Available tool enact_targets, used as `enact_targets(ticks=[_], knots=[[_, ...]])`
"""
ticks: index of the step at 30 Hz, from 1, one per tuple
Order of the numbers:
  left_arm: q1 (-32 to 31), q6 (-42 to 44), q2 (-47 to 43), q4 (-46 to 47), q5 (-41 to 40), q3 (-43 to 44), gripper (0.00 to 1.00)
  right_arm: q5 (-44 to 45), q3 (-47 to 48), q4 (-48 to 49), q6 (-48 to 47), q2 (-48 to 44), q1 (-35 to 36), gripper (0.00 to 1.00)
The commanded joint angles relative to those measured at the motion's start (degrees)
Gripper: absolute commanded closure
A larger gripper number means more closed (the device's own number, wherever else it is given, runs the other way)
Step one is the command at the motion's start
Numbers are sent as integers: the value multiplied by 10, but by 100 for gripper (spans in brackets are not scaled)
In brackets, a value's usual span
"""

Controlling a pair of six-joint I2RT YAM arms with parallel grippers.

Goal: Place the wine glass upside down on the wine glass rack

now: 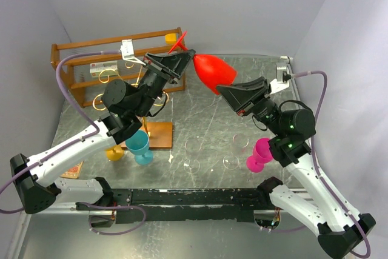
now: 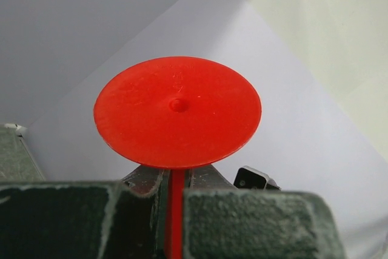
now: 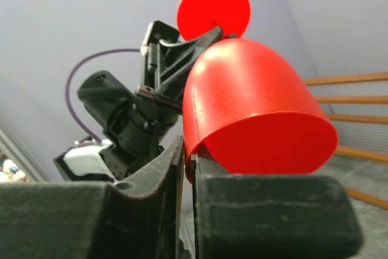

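The red wine glass [image 1: 213,71] hangs on its side in the air above the far part of the table, held between both arms. My left gripper [image 1: 188,57] is shut on its thin stem [image 2: 176,210], just behind the round foot [image 2: 177,112]. My right gripper [image 1: 225,92] is shut on the rim of the bowl [image 3: 254,107], with one finger inside and one outside. In the right wrist view the foot [image 3: 213,7] shows beyond the bowl. The wine glass rack's wooden base [image 1: 159,136] and a few gold curls [image 1: 108,77] peek out from behind my left arm.
An orange-brown wooden crate [image 1: 79,65] stands at the back left. A teal glass [image 1: 139,144] and a yellow glass [image 1: 115,151] stand by the rack's base. A pink glass [image 1: 262,153] is near my right arm, and clear glasses [image 1: 194,145] stand mid-table.
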Motion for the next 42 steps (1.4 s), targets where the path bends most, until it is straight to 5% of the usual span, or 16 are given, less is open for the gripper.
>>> enact_targets(ticks=[1, 8, 15, 22, 27, 36, 42], knots=[[1, 54, -7, 60, 2, 3, 93, -11, 18, -56, -18, -1, 5, 84], [1, 96, 3, 51, 4, 19, 93, 10, 9, -108, -42, -14, 5, 48], [1, 178, 7, 18, -6, 35, 93, 47, 36, -242, -107, -39, 5, 34], [1, 314, -8, -31, -31, 40, 93, 76, 83, -346, -178, -56, 5, 31], [1, 402, -20, -63, -22, 43, 93, 51, 121, -333, -178, -47, 5, 31], [1, 483, -29, -56, 74, 24, 93, 76, 265, -409, -92, 67, 5, 31], [1, 550, -16, -69, 81, 27, 93, -2, 341, -404, -27, 140, 5, 32]])
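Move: The left gripper grips the red wine glass by its stem; the wine glass rack's gold top lies some 17 cm to its left, about 3 cm back and 17 cm lower. The teal goblet stands about 20 cm left and 12 cm back, roughly 42 cm below. The right gripper pinches the rim; the wine glass's middle lies about 6 cm left, 4 cm ahead and 3 cm above. The magenta goblet is some 16 cm right of the right gripper, 7 cm back, 40 cm below. Open the right fingers wide to let go of the red glass's rim, sink the hand about 5 cm clear, then bring it back up and forward past its starting height, its fingers tipping a little down. Keep the left pinch on the stem and nearly hold place, rolling the left wrist some 50 degrees clockwise, looking along its fingers, to bring the foot up. ##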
